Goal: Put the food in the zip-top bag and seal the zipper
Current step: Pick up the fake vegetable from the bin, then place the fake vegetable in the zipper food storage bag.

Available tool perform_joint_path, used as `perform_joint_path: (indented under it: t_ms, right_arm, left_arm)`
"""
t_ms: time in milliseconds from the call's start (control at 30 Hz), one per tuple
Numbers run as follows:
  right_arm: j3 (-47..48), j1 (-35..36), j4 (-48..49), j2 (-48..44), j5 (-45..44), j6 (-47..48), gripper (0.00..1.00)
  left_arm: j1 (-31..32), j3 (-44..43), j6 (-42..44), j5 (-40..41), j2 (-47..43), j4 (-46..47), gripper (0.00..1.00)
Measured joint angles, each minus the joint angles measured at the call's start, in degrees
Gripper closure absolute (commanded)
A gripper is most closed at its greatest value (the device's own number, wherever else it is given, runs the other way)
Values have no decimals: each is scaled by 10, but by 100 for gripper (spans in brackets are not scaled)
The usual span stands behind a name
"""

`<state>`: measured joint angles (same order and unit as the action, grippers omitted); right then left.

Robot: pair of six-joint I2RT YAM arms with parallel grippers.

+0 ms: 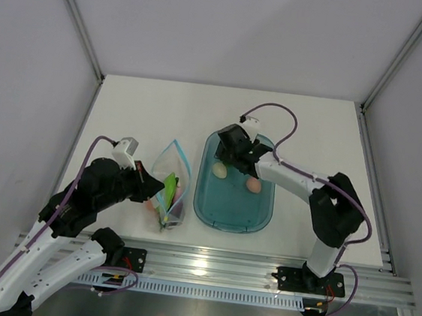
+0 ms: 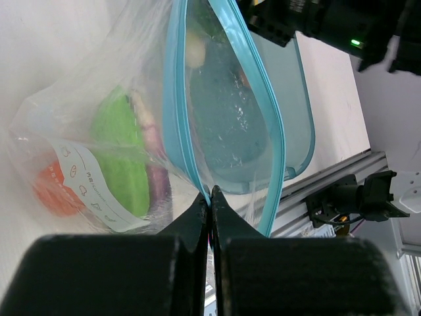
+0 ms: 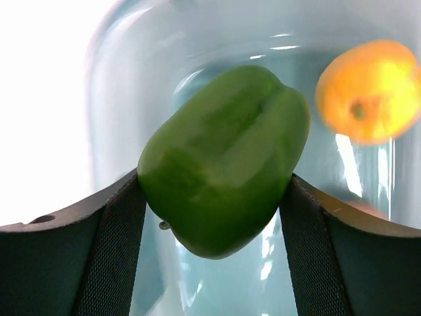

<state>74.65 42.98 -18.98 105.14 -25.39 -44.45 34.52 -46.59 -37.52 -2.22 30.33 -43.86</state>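
The clear zip-top bag (image 1: 171, 188) lies left of the teal tray (image 1: 230, 224) with its mouth spread wide. Its light blue zipper (image 2: 176, 118) runs up in two parted strips. My left gripper (image 2: 210, 197) is shut on the bag's rim where the strips meet. Inside the bag lie a pale green piece (image 2: 125, 158), an orange-red piece (image 2: 52, 191) and a dark purple piece (image 2: 156, 178). My right gripper (image 3: 214, 191) is over the tray's far end, both pads against a green bell pepper (image 3: 223, 164). An orange round fruit (image 3: 368, 92) lies beyond it in the tray.
A pale yellowish piece (image 1: 220, 171) and a pinkish-orange piece (image 1: 253, 185) rest in the tray (image 2: 296, 118) by the right gripper (image 1: 234, 157). The aluminium rail (image 1: 207, 267) runs along the table's near edge. White walls enclose the table on three sides.
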Motion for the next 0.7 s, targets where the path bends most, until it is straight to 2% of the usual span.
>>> perform_joint_path:
  t_ms: [67, 133, 233, 300, 467, 567, 700]
  right_arm:
    - [-1, 30, -11, -43, -16, 18, 81]
    - [-3, 67, -13, -98, -33, 43, 90]
    - [-8, 123, -5, -186, -40, 85, 94]
    - [-15, 151, 14, -244, -30, 110, 93]
    - [-71, 169, 81, -365, 46, 170, 90]
    - [-81, 184, 106, -374, 107, 204, 85]
    - [-72, 212, 114, -323, 195, 246, 79]
  left_arm:
    - [0, 0, 0, -1, 0, 0, 99]
    - [0, 0, 0, -3, 1, 0, 99]
    - [-1, 0, 0, -9, 3, 1, 99]
    - [-1, 0, 0, -12, 7, 1, 100]
    - [-2, 0, 1, -12, 12, 0, 99]
    - [-2, -2, 0, -12, 12, -2, 100]
    - [-2, -8, 0, -12, 12, -4, 99]
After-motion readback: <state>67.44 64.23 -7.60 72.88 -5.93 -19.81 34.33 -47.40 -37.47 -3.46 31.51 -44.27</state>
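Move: My right hand already grips the green pepper just clear of the bin floor. The bag's open mouth lies some 18 cm back, 10 cm left and 11 cm above this hand. In the bin, all about 6 cm below me, the white egg sits 4 cm back and 2 cm left, the brown egg 8 cm back and 7 cm right, the orange about 8 cm right and level. From my left hand, the pepper is about 21 cm ahead, 14 cm right and 14 cm lower. I lift the pepper fast out of the bin with my right hand, rising about 24 cm while drawing back nearly 19 cm, then level off, sink slightly and sweep left, 10 cm in all, towards the bag's mouth. My wrist swings some 50 degrees counter-clockwise and the fingers come up flatter, pointing towards the bag, keeping their grip; my left hand stays put, still pinching the rim. ##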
